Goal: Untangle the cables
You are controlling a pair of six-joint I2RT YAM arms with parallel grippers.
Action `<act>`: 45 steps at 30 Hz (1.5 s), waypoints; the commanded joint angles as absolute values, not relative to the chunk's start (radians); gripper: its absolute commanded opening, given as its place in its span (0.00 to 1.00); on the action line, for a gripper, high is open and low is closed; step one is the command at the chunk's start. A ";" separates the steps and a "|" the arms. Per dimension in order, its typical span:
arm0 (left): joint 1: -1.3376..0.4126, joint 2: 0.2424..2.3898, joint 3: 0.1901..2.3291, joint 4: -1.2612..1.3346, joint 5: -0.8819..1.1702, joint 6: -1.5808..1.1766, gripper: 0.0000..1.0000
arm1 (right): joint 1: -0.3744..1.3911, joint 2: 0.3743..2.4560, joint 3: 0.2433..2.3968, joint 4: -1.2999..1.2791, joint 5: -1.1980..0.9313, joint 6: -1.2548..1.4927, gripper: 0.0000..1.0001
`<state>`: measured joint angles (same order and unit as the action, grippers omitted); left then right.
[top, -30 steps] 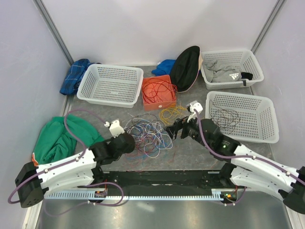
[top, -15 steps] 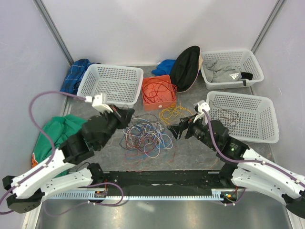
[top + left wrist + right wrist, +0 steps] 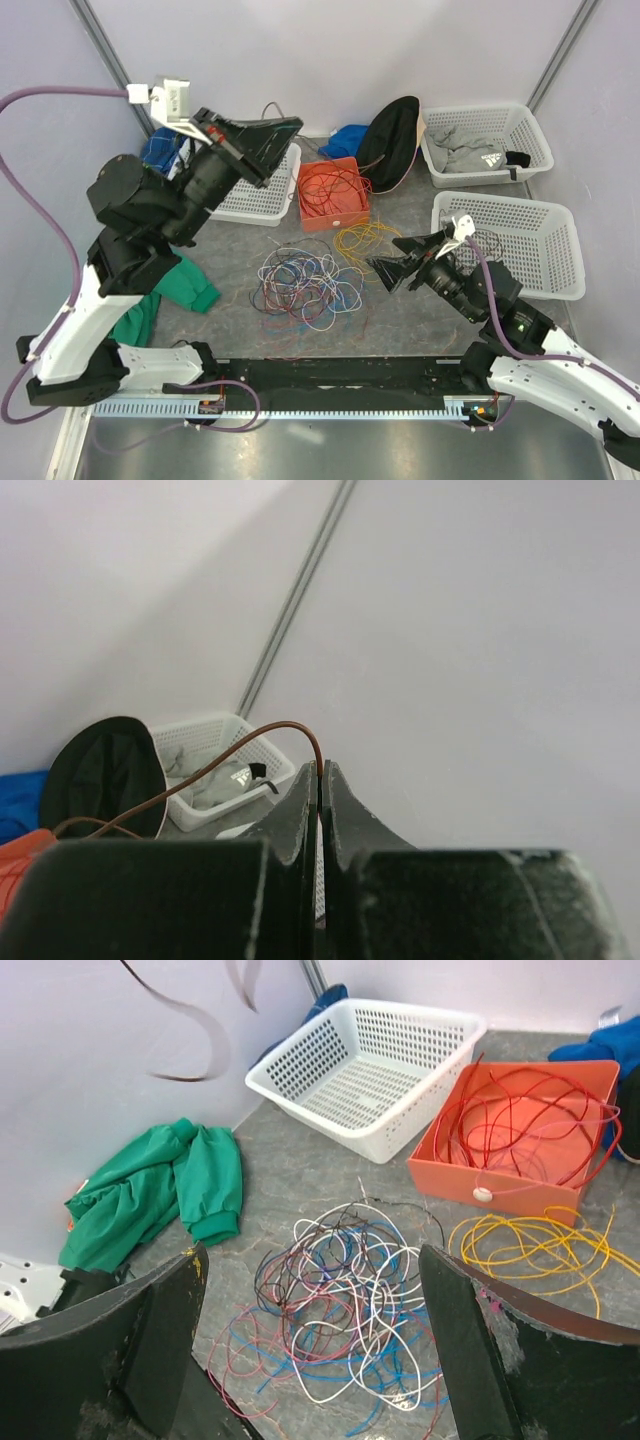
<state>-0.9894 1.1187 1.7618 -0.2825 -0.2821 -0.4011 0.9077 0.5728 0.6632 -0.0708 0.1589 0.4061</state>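
Note:
A tangle of thin cables [image 3: 305, 282], white, blue, red, purple and black, lies on the grey table; it also shows in the right wrist view [image 3: 370, 1300]. My left gripper [image 3: 296, 125] is raised high over the back left basket and is shut on one thin brown cable [image 3: 290, 725] that arcs down towards the table. My right gripper [image 3: 398, 260] is open and empty, just right of the tangle, with the tangle between its fingers in its wrist view [image 3: 312, 1260]. Loose yellow cables [image 3: 360, 236] lie beside an orange box [image 3: 305, 215] of red cables.
A white basket [image 3: 240, 205] stands at the back left, partly hidden by the left arm. Two white baskets stand on the right: one [image 3: 545, 290] holds a dark wire, one [image 3: 535, 130] holds grey cloth. Green cloth [image 3: 190, 285], a black cap [image 3: 390, 140] and blue cloth [image 3: 345, 138] lie around.
My left arm has risen from the tangle up and back, with the brown cable in its jaws. My right gripper has drawn back a little to the right.

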 commanded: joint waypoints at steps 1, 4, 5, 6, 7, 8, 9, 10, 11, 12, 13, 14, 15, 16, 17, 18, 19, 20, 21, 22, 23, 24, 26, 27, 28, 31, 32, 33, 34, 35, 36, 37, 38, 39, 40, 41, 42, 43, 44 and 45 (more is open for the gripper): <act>-0.989 1.207 1.867 -0.324 -0.173 -0.307 0.02 | 0.911 0.555 0.742 -0.034 0.132 0.368 0.95; -0.989 1.247 1.894 -0.322 -0.150 -0.313 0.02 | 0.913 0.577 0.798 -0.032 0.118 0.345 0.95; -0.989 1.261 1.910 -0.324 -0.152 -0.316 0.02 | 0.913 0.578 0.810 -0.038 0.123 0.341 0.94; -0.989 1.273 1.919 -0.322 -0.150 -0.316 0.02 | 0.913 0.565 0.825 -0.054 0.135 0.334 0.93; -0.989 1.305 1.927 -0.319 -0.146 -0.324 0.02 | 0.913 0.546 0.828 -0.060 0.155 0.334 0.93; -0.989 1.322 1.946 -0.316 -0.129 -0.325 0.02 | 0.913 0.520 0.830 -0.069 0.229 0.334 0.92; -0.989 1.339 1.957 -0.313 -0.121 -0.330 0.02 | 0.913 0.456 0.831 -0.071 0.267 0.327 0.92; -0.989 1.383 1.970 -0.302 -0.112 -0.334 0.02 | 0.911 0.419 0.833 -0.072 0.316 0.321 0.92; -0.988 1.403 1.992 -0.298 -0.097 -0.340 0.02 | 0.911 0.385 0.839 -0.086 0.413 0.316 0.92; -0.989 1.428 2.005 -0.292 -0.084 -0.345 0.02 | 0.913 0.333 0.868 -0.098 0.475 0.311 0.92; -0.989 1.469 2.020 -0.284 -0.072 -0.350 0.02 | 0.911 0.318 0.894 -0.119 0.523 0.290 0.92; -0.989 1.495 2.051 -0.270 -0.045 -0.357 0.02 | 0.911 0.311 0.926 -0.174 0.623 0.284 0.92; -0.989 1.517 2.068 -0.262 -0.029 -0.363 0.02 | 0.911 0.319 1.001 -0.207 0.668 0.281 0.92; -0.989 1.563 2.083 -0.255 -0.014 -0.379 0.02 | 0.911 0.328 1.040 -0.237 0.705 0.278 0.93; -0.989 1.586 2.112 -0.232 0.029 -0.385 0.02 | 0.911 0.337 1.075 -0.283 0.734 0.275 0.93; -0.989 1.604 2.124 -0.216 0.047 -0.394 0.02 | 0.911 0.348 1.125 -0.294 0.762 0.273 0.93; -0.989 1.629 2.137 -0.197 0.067 -0.408 0.02 | 0.911 0.347 1.138 -0.296 0.767 0.281 0.94; -0.989 1.666 2.135 -0.151 0.110 -0.416 0.02 | 0.911 0.342 1.144 -0.281 0.764 0.284 0.94; -0.989 1.689 2.135 -0.121 0.130 -0.423 0.02 | 0.911 0.331 1.140 -0.266 0.737 0.281 0.94; -0.989 1.710 2.134 -0.095 0.147 -0.442 0.02 | 0.911 0.325 1.134 -0.250 0.718 0.281 0.94; -0.989 1.759 2.135 -0.075 0.179 -0.451 0.02 | 0.911 0.316 1.128 -0.230 0.698 0.278 0.94; -0.989 1.782 2.138 -0.028 0.196 -0.460 0.02 | 0.910 0.314 1.124 -0.227 0.669 0.281 0.94; -0.989 1.836 2.149 0.030 0.256 -0.492 0.02 | 0.910 0.318 1.120 -0.227 0.655 0.284 0.94; -0.989 1.889 2.155 0.075 0.273 -0.515 0.02 | 0.911 0.319 1.117 -0.230 0.653 0.284 0.94; -0.989 1.922 2.175 0.095 0.294 -0.529 0.02 | 0.911 0.319 1.112 -0.232 0.650 0.287 0.94; -0.989 2.054 2.242 0.126 0.325 -0.583 0.02 | 0.911 0.314 1.092 -0.239 0.649 0.287 0.94; -0.989 2.086 2.262 0.123 0.334 -0.600 0.02 | 0.911 0.313 1.088 -0.247 0.649 0.287 0.94; -0.989 2.152 2.278 0.123 0.350 -0.636 0.02 | 0.911 0.313 1.088 -0.253 0.649 0.285 0.94; -0.989 2.178 2.301 0.121 0.374 -0.653 0.02 | 0.911 0.313 1.088 -0.259 0.649 0.284 0.94; -0.991 2.209 2.312 0.121 0.385 -0.666 0.02 | 0.910 0.308 1.088 -0.274 0.655 0.281 0.95; -0.992 2.232 2.318 0.120 0.397 -0.676 0.02 | 0.911 0.308 1.085 -0.281 0.660 0.276 0.95; -0.992 2.262 2.325 0.104 0.402 -0.680 0.10 | 0.911 0.305 1.085 -0.284 0.669 0.272 0.95; -0.992 2.266 2.321 0.097 0.391 -0.681 0.38 | 0.911 0.298 1.080 -0.290 0.687 0.270 0.95; -0.992 2.261 2.312 0.091 0.374 -0.680 0.49 | 0.911 0.295 1.080 -0.293 0.690 0.268 0.95; -0.992 2.249 2.277 0.089 0.362 -0.666 0.59 | 0.911 0.291 1.078 -0.295 0.695 0.265 0.96; -0.992 2.211 2.255 0.089 0.319 -0.652 0.92 | 0.911 0.287 1.077 -0.301 0.695 0.264 0.96; -0.992 2.182 2.234 0.086 0.296 -0.617 0.99 | 0.911 0.287 1.077 -0.301 0.702 0.264 0.96; -0.991 2.152 2.186 0.078 0.238 -0.595 1.00 | 0.911 0.284 1.075 -0.302 0.703 0.265 0.96; -0.991 2.087 2.162 0.066 0.203 -0.577 1.00 | 0.910 0.284 1.071 -0.302 0.703 0.265 0.96; -0.988 2.050 2.134 0.034 0.168 -0.556 1.00 | 0.911 0.282 1.068 -0.302 0.700 0.267 0.96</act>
<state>-0.9905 2.2650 2.1838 0.0292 0.2935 -0.6270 0.9077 0.2974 1.0805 -0.2920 0.6830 0.2844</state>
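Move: The left hand already holds the brown cable high up. The right-hand white basket lies about 44 cm to its right, 13 cm ahead and 52 cm below. The red box is some 24 cm ahead and 6 cm right, and the yellow cable 10 cm ahead and 13 cm right, both near table level. From the open right hand, that basket is about 31 cm right, 13 cm ahead and 23 cm lower. Left hand carries brown cable some 35 cm right and down, opening over basket; right hand withdraws rightward, up. ##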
